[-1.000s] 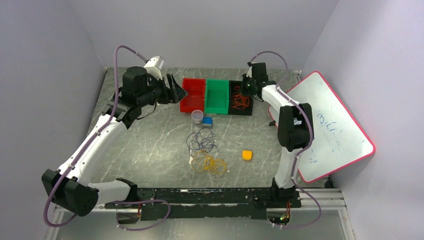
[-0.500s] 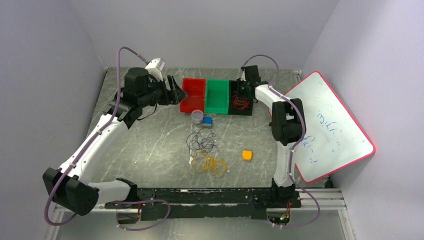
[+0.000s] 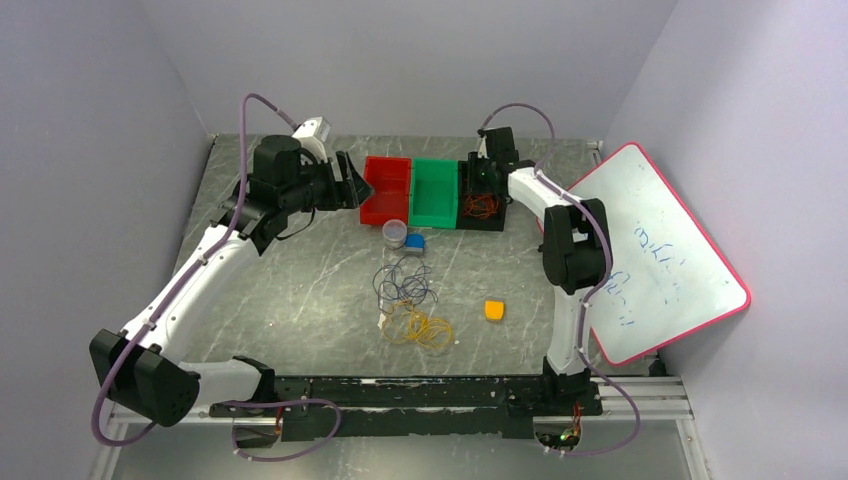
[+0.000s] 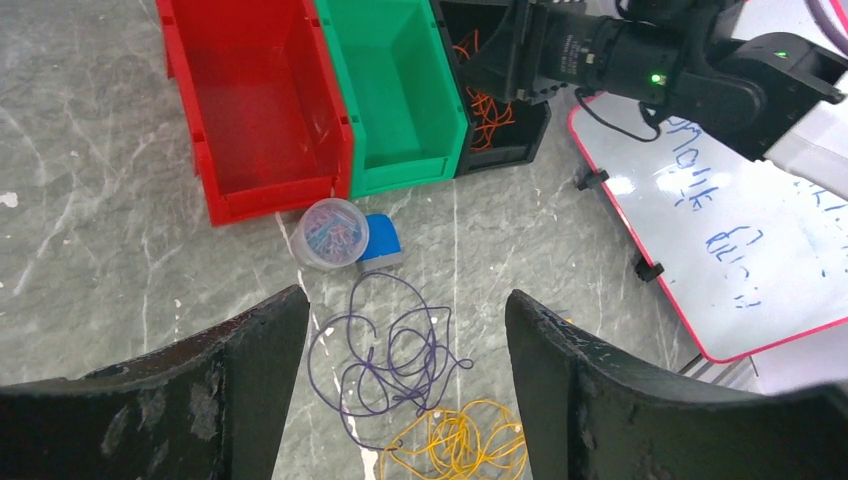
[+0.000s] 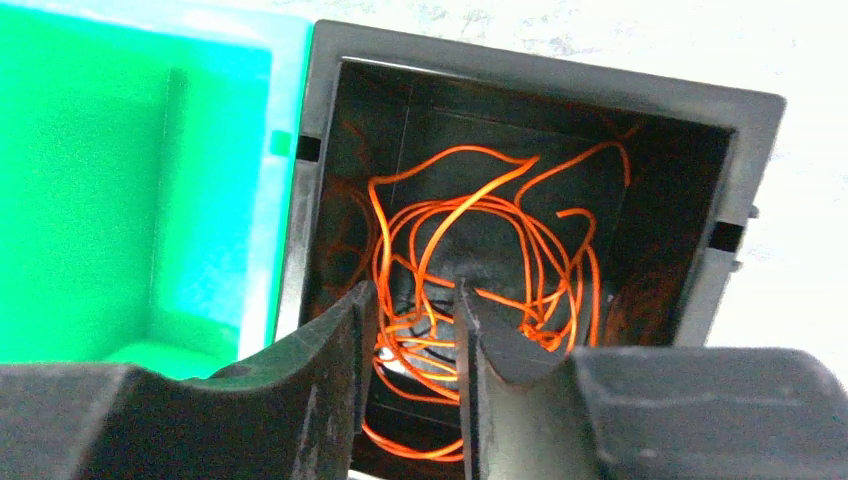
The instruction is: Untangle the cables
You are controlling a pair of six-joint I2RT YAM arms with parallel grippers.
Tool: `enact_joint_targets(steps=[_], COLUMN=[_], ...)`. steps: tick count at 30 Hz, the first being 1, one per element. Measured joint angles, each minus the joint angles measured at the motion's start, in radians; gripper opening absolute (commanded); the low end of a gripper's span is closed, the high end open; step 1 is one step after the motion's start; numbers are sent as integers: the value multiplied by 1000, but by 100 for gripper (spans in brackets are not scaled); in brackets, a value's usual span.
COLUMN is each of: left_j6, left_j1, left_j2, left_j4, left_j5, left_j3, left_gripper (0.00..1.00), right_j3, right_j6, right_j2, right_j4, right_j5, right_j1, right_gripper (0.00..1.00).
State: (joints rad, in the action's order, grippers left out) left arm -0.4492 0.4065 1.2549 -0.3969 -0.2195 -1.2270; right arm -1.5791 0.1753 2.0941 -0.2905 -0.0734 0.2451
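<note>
The red-orange cable (image 5: 480, 240) lies loosely coiled inside the black bin (image 5: 540, 75). My right gripper (image 5: 412, 290) hangs just above it, jaws parted by a narrow gap, strands showing through and nothing pinched. From the top view the right gripper (image 3: 483, 180) is over the black bin (image 3: 490, 225) at the back. The purple cable (image 3: 403, 280) and the yellow cable (image 3: 420, 328) lie mid-table, touching at their edges. My left gripper (image 3: 352, 180) hovers open beside the red bin, high above the table.
A red bin (image 3: 385, 190) and a green bin (image 3: 433, 195) stand left of the black one. A clear cup of clips (image 3: 394, 232) and a small blue block (image 3: 414, 241) sit in front of them. An orange block (image 3: 494, 310) lies mid-right. A whiteboard (image 3: 650, 250) leans at the right.
My right gripper has opened and let go of the red-orange cable, which has dropped into the black bin. The right wrist shifted slightly left. The left arm barely moved.
</note>
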Motion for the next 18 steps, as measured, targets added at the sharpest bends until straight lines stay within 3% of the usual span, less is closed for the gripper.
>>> enact_joint_targets(steps=[2, 6, 18], left_j6=[0, 2, 6], left_j1=[0, 0, 0], left_j2=[0, 5, 47], left_j4=[-2, -17, -56], left_j5=[13, 41, 100], left_j3=[0, 0, 2], left_gripper=[77, 76, 74], right_j3=[5, 31, 230], right_j6=[-1, 2, 55], right_j2=[-18, -90, -423], right_j4=[-2, 1, 65], right_j5=[4, 8, 102], right_j1=[0, 0, 0], right_gripper=[54, 63, 65])
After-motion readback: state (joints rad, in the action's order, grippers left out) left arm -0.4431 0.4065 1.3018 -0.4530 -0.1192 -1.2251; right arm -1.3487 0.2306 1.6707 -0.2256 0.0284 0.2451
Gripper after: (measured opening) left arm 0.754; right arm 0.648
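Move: The right hand hangs low in the black box, with the orange cable about 4 cm below it and 2 cm to its right; the green box is some 8 cm to its left and 2 cm farther out. The purple cable lies roughly 18 cm back and 14 cm left of that hand. From the left hand, the purple cable is about 27 cm below, 10 cm right and 3 cm back; the clear cup is 8 cm ahead and 8 cm right, and the yellow cable 12 cm back and 14 cm right. Straight up at first, then also back and a little right, the right hand climbs about 12 cm out of the black box, away from the orange cable; its already parting fingers spread much wider and tip up some 15 degrees. The open left hand meanwhile sinks about 3 cm towards the table, drifting slightly left and turning a few degrees counter-clockwise. ##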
